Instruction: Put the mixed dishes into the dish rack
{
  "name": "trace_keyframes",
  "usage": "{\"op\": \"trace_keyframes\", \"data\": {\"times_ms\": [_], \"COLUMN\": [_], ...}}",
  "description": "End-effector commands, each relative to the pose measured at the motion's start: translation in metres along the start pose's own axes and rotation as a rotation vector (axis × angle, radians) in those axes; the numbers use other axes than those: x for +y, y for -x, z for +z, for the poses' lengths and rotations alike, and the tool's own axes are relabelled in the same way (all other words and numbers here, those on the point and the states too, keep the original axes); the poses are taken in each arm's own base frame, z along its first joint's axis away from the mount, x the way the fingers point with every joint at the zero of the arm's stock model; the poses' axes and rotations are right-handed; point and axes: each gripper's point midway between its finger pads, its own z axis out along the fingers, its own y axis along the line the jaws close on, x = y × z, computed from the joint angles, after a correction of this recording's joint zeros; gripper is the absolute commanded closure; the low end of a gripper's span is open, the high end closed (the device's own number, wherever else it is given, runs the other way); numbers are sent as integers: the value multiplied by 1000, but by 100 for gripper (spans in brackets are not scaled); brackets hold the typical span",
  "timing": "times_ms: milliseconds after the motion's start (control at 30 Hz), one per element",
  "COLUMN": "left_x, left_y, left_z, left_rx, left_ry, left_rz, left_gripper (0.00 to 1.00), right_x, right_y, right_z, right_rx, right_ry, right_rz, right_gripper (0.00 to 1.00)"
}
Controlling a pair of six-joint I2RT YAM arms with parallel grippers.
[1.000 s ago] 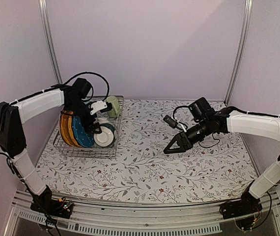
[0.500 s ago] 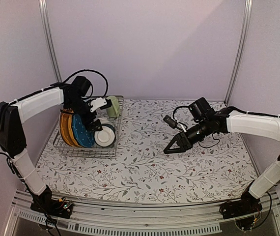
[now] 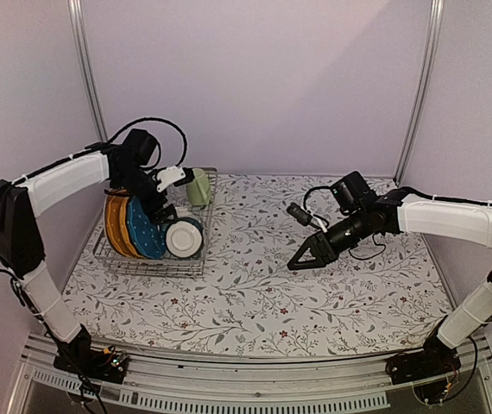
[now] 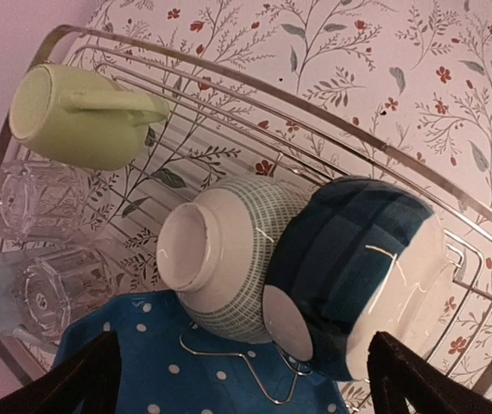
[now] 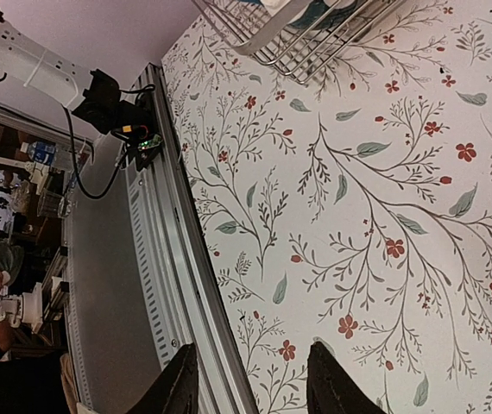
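Note:
The silver wire dish rack stands at the far left of the table. Yellow and blue dotted plates stand on edge in it, beside a bowl and a pale green mug. My left gripper hangs open just above the rack with nothing in it. In the left wrist view its fingers frame a light grid-patterned bowl, a dark-outside bowl, the blue dotted plate, the mug and a clear glass. My right gripper hovers open and empty over mid-table.
The floral tablecloth covers the table. In the right wrist view the rack's corner shows at the top, and the metal rail of the table's near edge runs along the left, beside my fingertips.
My left gripper has lifted a little up and back from the bowls in the rack, still open. The right arm has not moved.

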Motion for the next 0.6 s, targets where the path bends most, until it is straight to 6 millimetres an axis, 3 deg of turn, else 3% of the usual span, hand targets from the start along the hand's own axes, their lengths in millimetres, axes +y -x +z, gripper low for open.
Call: {"op": "trace_keyframes", "data": {"times_ms": [0,200,367,467,533,567], "left_x": [7,19,37,50,62,65], "left_y": [22,38,45,48,43,41], "left_z": [-33,-68,-97,-116,-126,-131], "left_rx": [-118,-232,-354,-456,-514,-535], "left_ry": [34,144,270,350,415,438], "left_rz": [-16,-79,-259,-426,-567,-612], "left_gripper": [0,0,0,0,0,0], "right_x": [-8,-12,-30,-49,-53,-55], "right_y": [-4,7,30,48,64,70], "right_z": [2,-9,-31,-54,-75,-84], "right_rx": [14,-25,-103,-178,-242,-270], "right_ry": [-20,-110,-308,-490,-591,-634], "right_rz": [16,-4,-10,3,-4,-6], "right_gripper": [57,53,44,32,19,8]}}
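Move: The navy-and-white bowl sits in the dish rack about 6 cm below the open, empty left gripper, some 4 cm to its right and 2 cm back. The pale bowl stands about 6 cm beyond it. The blue dotted plate is roughly level with the hand, 4 cm to its left, and the green mug 13 cm ahead and 8 cm right. From the right gripper the navy bowl is about 26 cm left and 13 cm ahead. Lift the left gripper nearly straight up from the racked bowls, about 12 cm, keeping the fingers wide open and swinging their tips forward and to the right as the wrist turns counter-clockwise. After a brief hold, send the empty right gripper forward some 5 cm over the bare table and a little right, turning it clockwise while it opens wider. ##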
